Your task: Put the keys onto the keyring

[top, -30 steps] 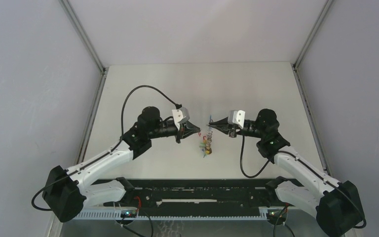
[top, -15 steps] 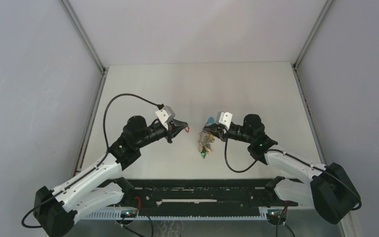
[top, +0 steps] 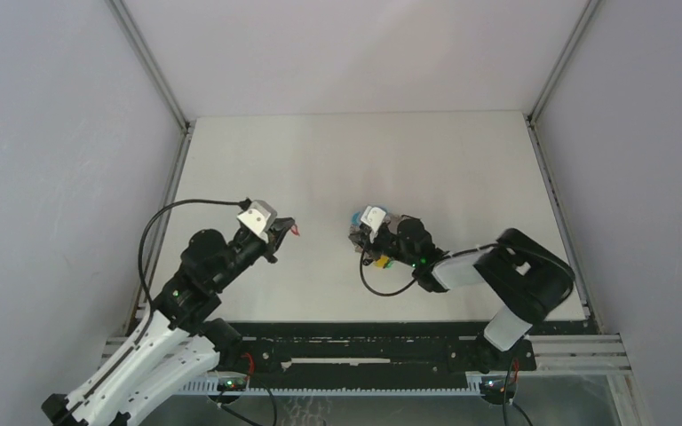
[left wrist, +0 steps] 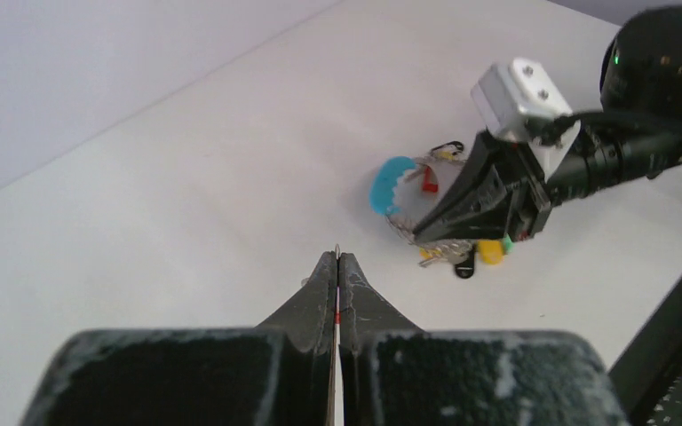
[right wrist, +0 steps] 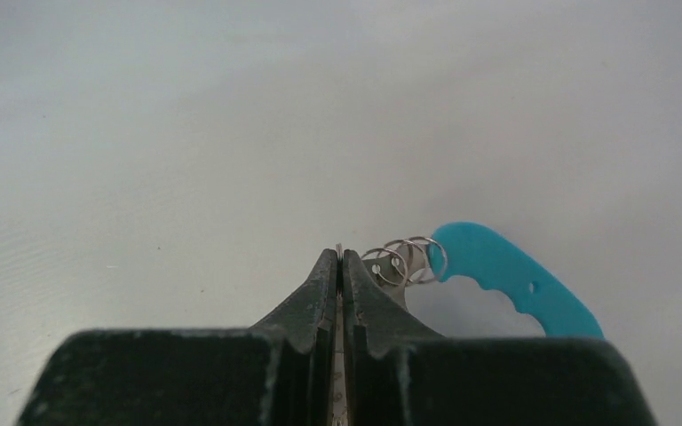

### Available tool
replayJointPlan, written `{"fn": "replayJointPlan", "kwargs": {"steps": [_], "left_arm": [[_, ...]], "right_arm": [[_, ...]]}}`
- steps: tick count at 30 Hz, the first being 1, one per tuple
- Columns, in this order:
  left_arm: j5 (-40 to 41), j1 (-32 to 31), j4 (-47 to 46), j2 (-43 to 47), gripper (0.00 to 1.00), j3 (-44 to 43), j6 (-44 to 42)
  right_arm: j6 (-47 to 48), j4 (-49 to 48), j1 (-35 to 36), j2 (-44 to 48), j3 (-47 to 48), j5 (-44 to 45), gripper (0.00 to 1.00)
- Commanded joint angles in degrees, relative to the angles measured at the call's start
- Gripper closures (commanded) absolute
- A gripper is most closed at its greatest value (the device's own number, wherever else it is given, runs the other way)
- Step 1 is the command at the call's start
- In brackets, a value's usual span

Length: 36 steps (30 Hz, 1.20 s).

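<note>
The keys, here one small silver key with a red tag (top: 295, 231), are pinched in my left gripper (top: 284, 228), which is shut; in the left wrist view only a thin metal edge and a red speck (left wrist: 337, 317) show between the jaws of this gripper (left wrist: 337, 259). The keyring (top: 358, 218) lies low over the table's middle, its light-blue band (left wrist: 391, 185) and coloured tags showing. My right gripper (top: 354, 238) is shut on the keyring's metal part. In the right wrist view the blue band (right wrist: 508, 271) curves away right of the gripper (right wrist: 338, 256). The two grippers are apart.
The white table (top: 364, 155) is walled at the left, right and back. A black rail (top: 364, 342) runs along the near edge by the arm bases. The right arm (top: 515, 275) is folded low near that edge. A black cable (top: 382, 288) loops beside the keyring.
Both arms have moved to the left. The left gripper moved left with the key. The right gripper moved left and down with the keyring, widening the gap between them.
</note>
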<state>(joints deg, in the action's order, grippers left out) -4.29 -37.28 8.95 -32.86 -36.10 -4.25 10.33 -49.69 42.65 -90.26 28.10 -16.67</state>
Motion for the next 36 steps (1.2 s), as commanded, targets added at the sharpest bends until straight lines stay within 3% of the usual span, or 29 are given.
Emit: {"fn": "replayJointPlan", "kwargs": {"steps": [1,7,15,24,36], "left_arm": [[6.06,0.71,3.34,4.34,1.0,-1.35,-3.9],[7.4,0.8,3.97,6.46,1.0,-0.48,-4.32],[7.37,2.56,3.73,7.26,1.0,-0.66,-3.84],[13.71,4.83,1.66,11.6,1.0,0.92,-2.15],[13.57,6.75,1.55,12.25,1.0,1.08,-1.55]], "right_arm": [[-3.79,-21.16,2.7,-8.66,1.4,4.36,1.0],[-5.26,-24.18,4.66,-16.41,5.12,4.76,1.0],[-7.21,-7.32,5.63,-16.35,10.34,6.99,1.0],[-5.95,16.49,8.55,-16.79,19.76,4.49,1.0],[-3.48,44.28,9.41,-18.79,32.21,2.23,1.0]]}}
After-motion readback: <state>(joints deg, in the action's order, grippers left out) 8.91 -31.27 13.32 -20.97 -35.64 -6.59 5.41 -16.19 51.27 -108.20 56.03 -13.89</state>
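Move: In the right hand, the closed fingers already grip the keyring's metal plate; they take it towards bare table about 8 cm to the left and 8 cm below. The ring's blue grip is some 4 cm ahead, 1 cm right and 3 cm lower, while the yellow tag trails roughly 6 cm back, 7 cm right and 7 cm below. From the left hand, which holds the red-tagged key, the keyring's middle lies about 7 cm ahead, 18 cm right and 21 cm down. Carrying the keyring left and down towards the bare table, the right hand travels about 8 cm left and 6 to 7 cm lower, with a brief small rise on the way, and tips its fingers some 25 degrees more steeply down, still shut on the plate. The left hand draws away from it, 8 cm left and a little up, swinging about 20 degrees counter-clockwise and keeping its grip on the red-tagged key. ##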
